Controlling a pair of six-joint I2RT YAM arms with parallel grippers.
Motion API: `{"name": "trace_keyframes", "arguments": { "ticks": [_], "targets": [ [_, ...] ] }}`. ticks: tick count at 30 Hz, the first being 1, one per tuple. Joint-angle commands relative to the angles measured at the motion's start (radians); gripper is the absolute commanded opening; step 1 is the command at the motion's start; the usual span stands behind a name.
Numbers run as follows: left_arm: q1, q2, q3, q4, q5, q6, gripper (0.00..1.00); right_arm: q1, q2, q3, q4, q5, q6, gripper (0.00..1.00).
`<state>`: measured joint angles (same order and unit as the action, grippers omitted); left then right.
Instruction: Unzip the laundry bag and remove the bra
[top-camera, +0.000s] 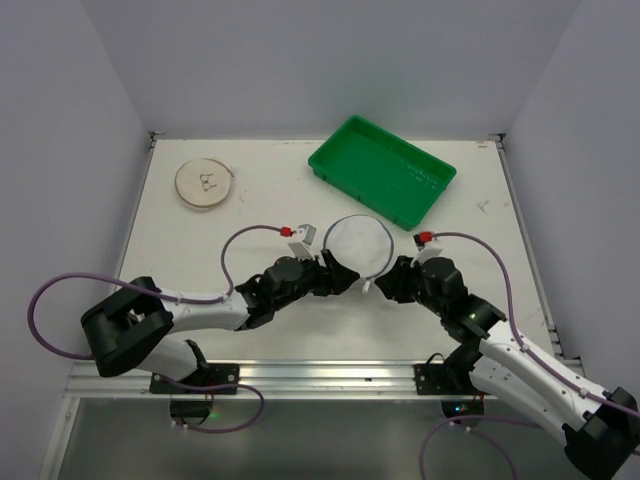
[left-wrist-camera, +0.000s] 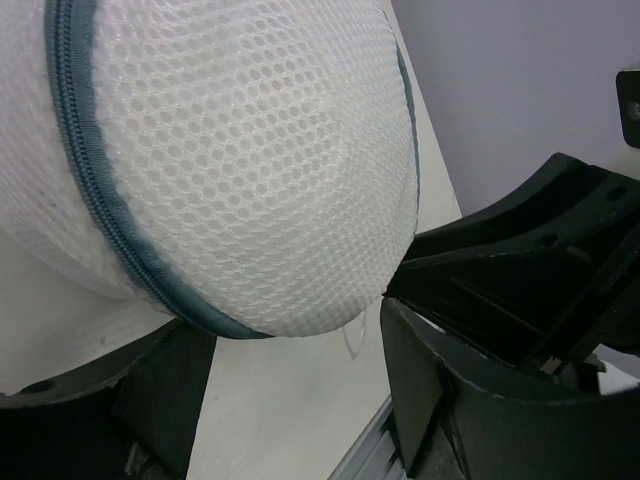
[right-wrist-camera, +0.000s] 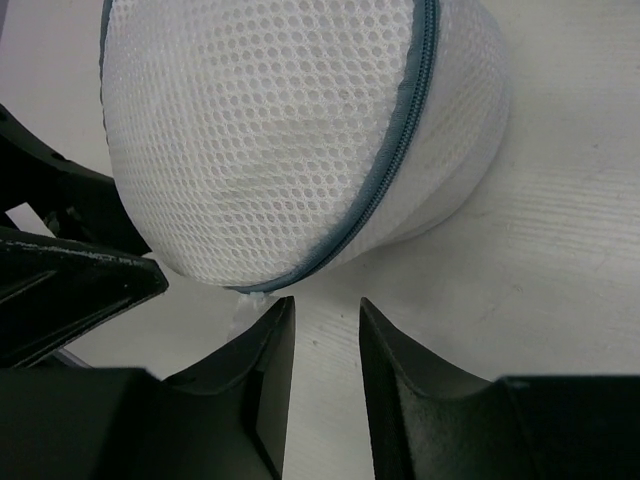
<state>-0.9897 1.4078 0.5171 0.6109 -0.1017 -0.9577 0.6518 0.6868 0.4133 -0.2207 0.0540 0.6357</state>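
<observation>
The laundry bag (top-camera: 357, 245), a round white mesh case with a grey-blue zipper rim, sits mid-table. Its zipper (right-wrist-camera: 385, 165) looks shut along the stretch that shows. My left gripper (top-camera: 341, 276) is at its near-left edge. In the left wrist view the bag (left-wrist-camera: 250, 150) bulges just above the left gripper (left-wrist-camera: 300, 390), whose jaws stand wide and hold nothing. My right gripper (right-wrist-camera: 325, 330) is open with a narrow gap, just short of the bag's near edge. A small clear pull tab (right-wrist-camera: 245, 305) lies by its left fingertip. The bra is hidden inside the mesh.
A green rectangular tray (top-camera: 382, 170) stands at the back right, close behind the bag. A flat beige disc (top-camera: 205, 184) lies at the back left. The two grippers nearly meet in front of the bag. The metal rail (top-camera: 300, 375) marks the table's near edge.
</observation>
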Motion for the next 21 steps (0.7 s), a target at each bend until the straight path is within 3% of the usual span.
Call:
{"name": "trace_keyframes", "arguments": {
  "ticks": [1,5,12,21],
  "targets": [
    [-0.006,0.01,0.032,0.056,-0.078,0.001,0.68,0.006,-0.001,-0.022,0.11,-0.036,-0.021,0.33],
    [-0.006,0.01,0.035,0.052,-0.095,0.001,0.5,0.035,0.017,-0.033,0.164,-0.037,-0.037,0.31],
    [-0.006,0.01,0.05,0.02,-0.112,-0.001,0.05,0.1,0.019,-0.045,0.215,-0.005,-0.041,0.34],
    [-0.006,-0.007,0.055,-0.008,-0.125,-0.012,0.0,0.147,0.039,-0.034,0.196,0.093,-0.042,0.33]
  ]
}}
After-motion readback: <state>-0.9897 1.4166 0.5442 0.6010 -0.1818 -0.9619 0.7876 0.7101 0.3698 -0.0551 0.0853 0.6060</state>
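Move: Right between the left hand's open fingertips, about 1 cm ahead, lies the zip tape on the laundry bag's near edge; the bag's middle is some 6 cm ahead, 2 cm right and 3 cm lower. The white tag hangs roughly 3 cm right of the left hand and 1 cm back; from the right hand it lies about 4 cm left, 1 cm ahead and slightly below. The green box is around 24 cm ahead and 7 cm right of the left hand. Closing from about three-quarters open to nearly shut, the left fingers pinch the zip tape at the bag's near edge while that hand eases forward about 1.5 cm and ends with a slight lift. The right hand, still part-open, slides about 3.5 cm left along the near edge to the white tag, drawing back and rising slightly as its fingers swing a few degrees counter-clockwise. ##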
